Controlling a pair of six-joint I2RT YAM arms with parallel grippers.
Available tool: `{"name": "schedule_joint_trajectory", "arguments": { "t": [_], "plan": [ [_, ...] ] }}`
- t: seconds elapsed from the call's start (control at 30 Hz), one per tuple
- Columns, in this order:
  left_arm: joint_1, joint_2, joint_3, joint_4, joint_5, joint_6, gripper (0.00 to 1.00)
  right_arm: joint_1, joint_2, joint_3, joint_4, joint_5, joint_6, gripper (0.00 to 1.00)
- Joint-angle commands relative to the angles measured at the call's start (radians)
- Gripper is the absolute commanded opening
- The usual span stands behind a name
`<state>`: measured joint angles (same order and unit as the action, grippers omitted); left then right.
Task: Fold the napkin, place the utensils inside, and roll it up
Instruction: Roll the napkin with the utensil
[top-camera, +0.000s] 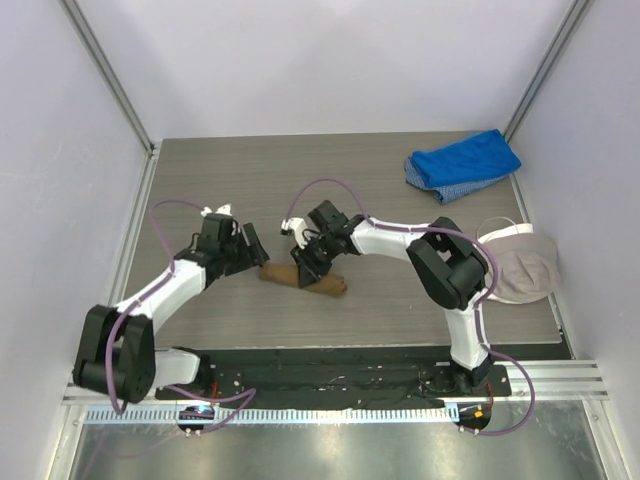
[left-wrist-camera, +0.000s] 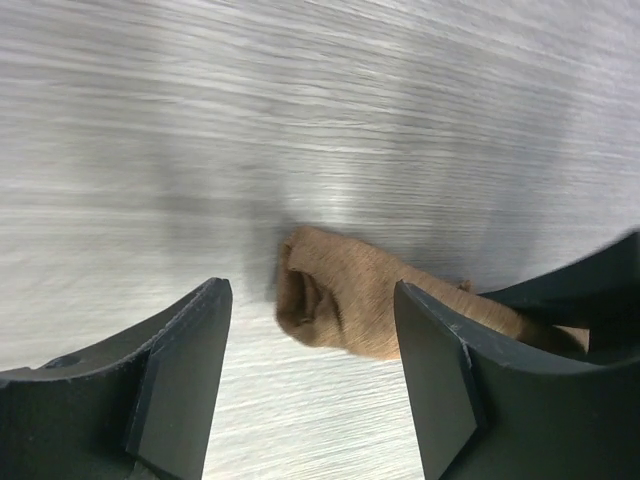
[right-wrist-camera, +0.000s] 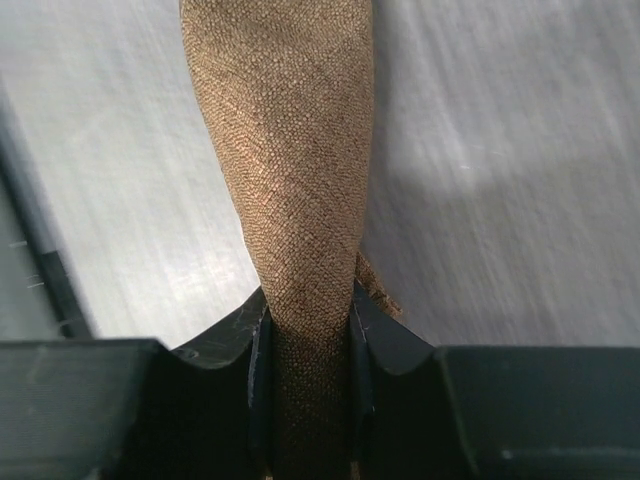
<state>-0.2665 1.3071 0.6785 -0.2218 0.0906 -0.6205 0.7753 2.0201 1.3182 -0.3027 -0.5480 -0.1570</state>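
Observation:
The tan-brown napkin (top-camera: 305, 280) lies rolled into a short log on the grey table, near the middle. My right gripper (top-camera: 308, 268) is shut on it. In the right wrist view the roll (right-wrist-camera: 285, 150) runs straight out from between the jaws of the right gripper (right-wrist-camera: 310, 320), which pinch it on both sides. My left gripper (top-camera: 258, 250) stands open just off the roll's left end. The left wrist view shows that end (left-wrist-camera: 340, 300) lying between and beyond the spread fingers of the left gripper (left-wrist-camera: 310, 335), apart from both. The utensils are hidden.
A blue cloth (top-camera: 463, 163) lies bunched at the back right corner. A beige-and-white cap-like item (top-camera: 520, 262) sits at the right edge by the right arm's elbow. White walls close in the table on three sides.

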Motion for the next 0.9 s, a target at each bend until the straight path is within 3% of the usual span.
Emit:
{"name": "schedule_joint_trajectory", "arguments": {
  "t": [0.0, 0.27, 0.6, 0.77, 0.87],
  "plan": [
    [-0.002, -0.1, -0.079, 0.056, -0.097, 0.002, 0.7, -0.034, 0.084, 0.062, -0.105, -0.237, 0.066, 0.26],
    [-0.002, -0.181, -0.189, 0.217, 0.038, 0.01, 0.68, -0.09, 0.219, 0.171, -0.168, -0.446, 0.136, 0.25],
    [-0.002, -0.103, -0.234, 0.398, 0.103, -0.007, 0.62, -0.119, 0.315, 0.214, -0.211, -0.523, 0.148, 0.25],
    [-0.002, -0.065, -0.241, 0.424, 0.13, -0.015, 0.45, -0.133, 0.33, 0.227, -0.211, -0.514, 0.155, 0.26],
    [-0.002, -0.052, -0.257, 0.444, 0.141, -0.027, 0.3, -0.137, 0.324, 0.237, -0.211, -0.491, 0.155, 0.28]
  ]
}}
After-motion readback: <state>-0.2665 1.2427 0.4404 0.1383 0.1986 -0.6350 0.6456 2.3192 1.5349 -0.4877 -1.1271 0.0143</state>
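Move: The left hand is open and free. The rolled napkin's left end lies about 3 cm to its right, 1 cm back and some 4 cm below it. The right hand already pinches the roll near its middle, so the napkin's middle is in its fingers. From there the left end is about 10 cm to its left and 2 cm farther out, and the right end about 9 cm to its right and 1 cm nearer the base. Back about 2 cm, turning roughly 40 degrees so that its fingertips sweep towards the base and its wrist leans forward, the right hand keeps its pinch low over the table and twists the napkin roll. The left hand first swings back and slightly left, then comes right about 3 cm and a little down over the roll's left end, partly closing its fingers there. ##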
